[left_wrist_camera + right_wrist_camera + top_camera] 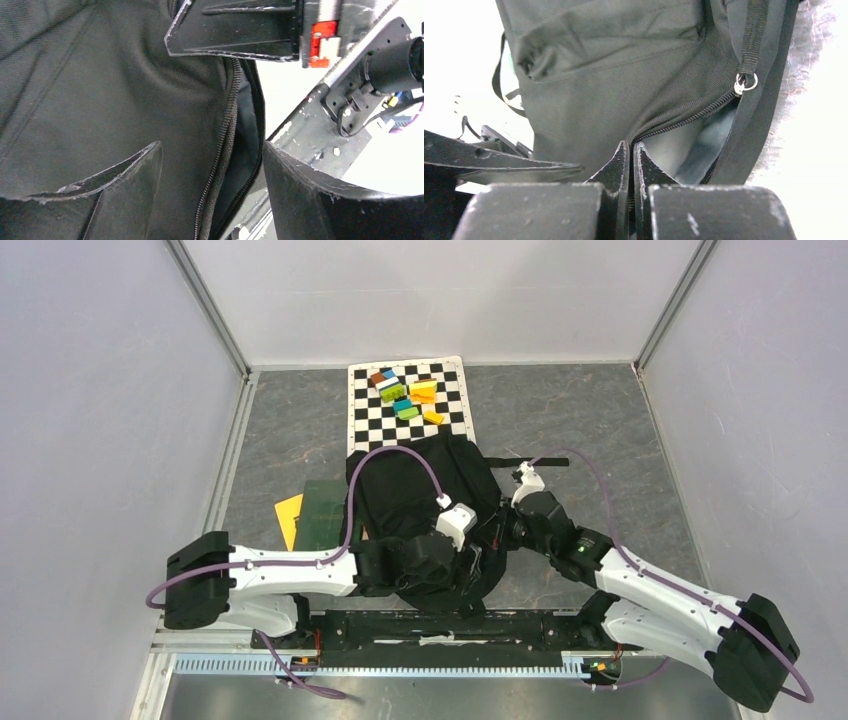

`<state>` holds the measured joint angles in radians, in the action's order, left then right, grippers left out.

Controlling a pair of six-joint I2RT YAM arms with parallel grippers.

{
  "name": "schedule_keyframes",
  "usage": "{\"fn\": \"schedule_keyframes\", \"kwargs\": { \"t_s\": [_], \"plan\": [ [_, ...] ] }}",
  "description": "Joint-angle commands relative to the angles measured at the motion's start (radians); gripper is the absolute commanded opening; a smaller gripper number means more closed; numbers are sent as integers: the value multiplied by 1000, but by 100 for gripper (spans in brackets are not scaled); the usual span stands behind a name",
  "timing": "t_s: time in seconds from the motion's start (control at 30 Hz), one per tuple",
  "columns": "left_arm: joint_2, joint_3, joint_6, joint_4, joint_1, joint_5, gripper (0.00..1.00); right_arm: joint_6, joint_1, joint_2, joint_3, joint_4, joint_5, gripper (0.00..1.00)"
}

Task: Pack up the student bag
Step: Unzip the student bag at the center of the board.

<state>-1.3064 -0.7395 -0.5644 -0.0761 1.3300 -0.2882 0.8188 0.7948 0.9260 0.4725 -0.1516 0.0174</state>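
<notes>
The student bag (415, 485) is a black fabric backpack lying in the middle of the table, its zip partly open at the near edge. My left gripper (468, 565) is open over that edge. In the left wrist view its fingers (135, 175) stand either side of the zip opening (235, 150) without closing on it. My right gripper (502, 530) is shut on the bag's zip edge. In the right wrist view (631, 146) the zip teeth run between its closed tips, with the grey lining (684, 150) showing beside them and the metal puller (744, 83) at the upper right.
A black-and-white checkered mat (450, 425) with several coloured blocks (408, 392) lies behind the bag. A green notebook (325, 512) and a yellow one (289, 516) lie left of the bag. The black mounting rail (450, 625) runs along the near edge.
</notes>
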Motion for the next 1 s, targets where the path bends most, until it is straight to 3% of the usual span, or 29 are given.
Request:
{"fn": "schedule_keyframes", "kwargs": {
  "t_s": [0.0,0.13,0.2,0.33,0.4,0.47,0.5,0.6,0.73,0.83,0.97],
  "plan": [
    [18,-30,13,25,-5,-100,79,54,6,-35,57,80,61,0],
    [18,-10,-6,33,-5,-128,70,65,6,-38,64,84,69,0],
    [27,1,-8,29,-5,-142,57,66,6,-39,64,84,73,0],
    [56,13,-1,16,-6,-164,15,51,6,-54,63,77,100,0],
    [70,2,8,-4,-6,-179,3,22,6,-59,74,62,113,0],
    [85,-20,18,-32,-12,-193,2,-16,6,-65,98,24,133,3],
    [95,-32,23,-46,-16,-198,2,-38,6,-68,110,2,144,10],
    [116,-70,37,-85,-56,-173,2,-98,6,-86,161,-112,212,43],
    [120,-121,61,-133,-152,-85,2,-129,6,-136,166,-228,278,68],
    [115,-143,90,-138,-215,-23,2,-131,6,-173,126,-252,257,76],
    [97,-181,140,-162,-261,17,2,-107,6,-181,39,-212,148,77]
  ]
}}
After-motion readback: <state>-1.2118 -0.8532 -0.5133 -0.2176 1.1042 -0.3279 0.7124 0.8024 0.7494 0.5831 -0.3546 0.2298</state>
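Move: The left hand's open fingers already straddle the student bag's loose zippered flap edge, which lies about 1 cm ahead and 1 cm left of the hand point, level with it. The zip pull is some 10 cm ahead and 5 right; the opening's other zip edge is roughly 3 cm right, 1 back and 3 lower. The right hand already holds that same flap edge at its fingertips, with the zip pull about 5 cm ahead, 1 right and slightly below. The left hand eases forward a couple of centimetres, shuts on the zippered flap edge and then draws it forward, up and to the left, travelling about 8 cm forward overall and turning slightly counter-clockwise. The right hand keeps its pinch on the edge while rising some 3 cm, lets go once the left has it, and backs off about 4 cm to the right and a little higher with its fingers wide open. ##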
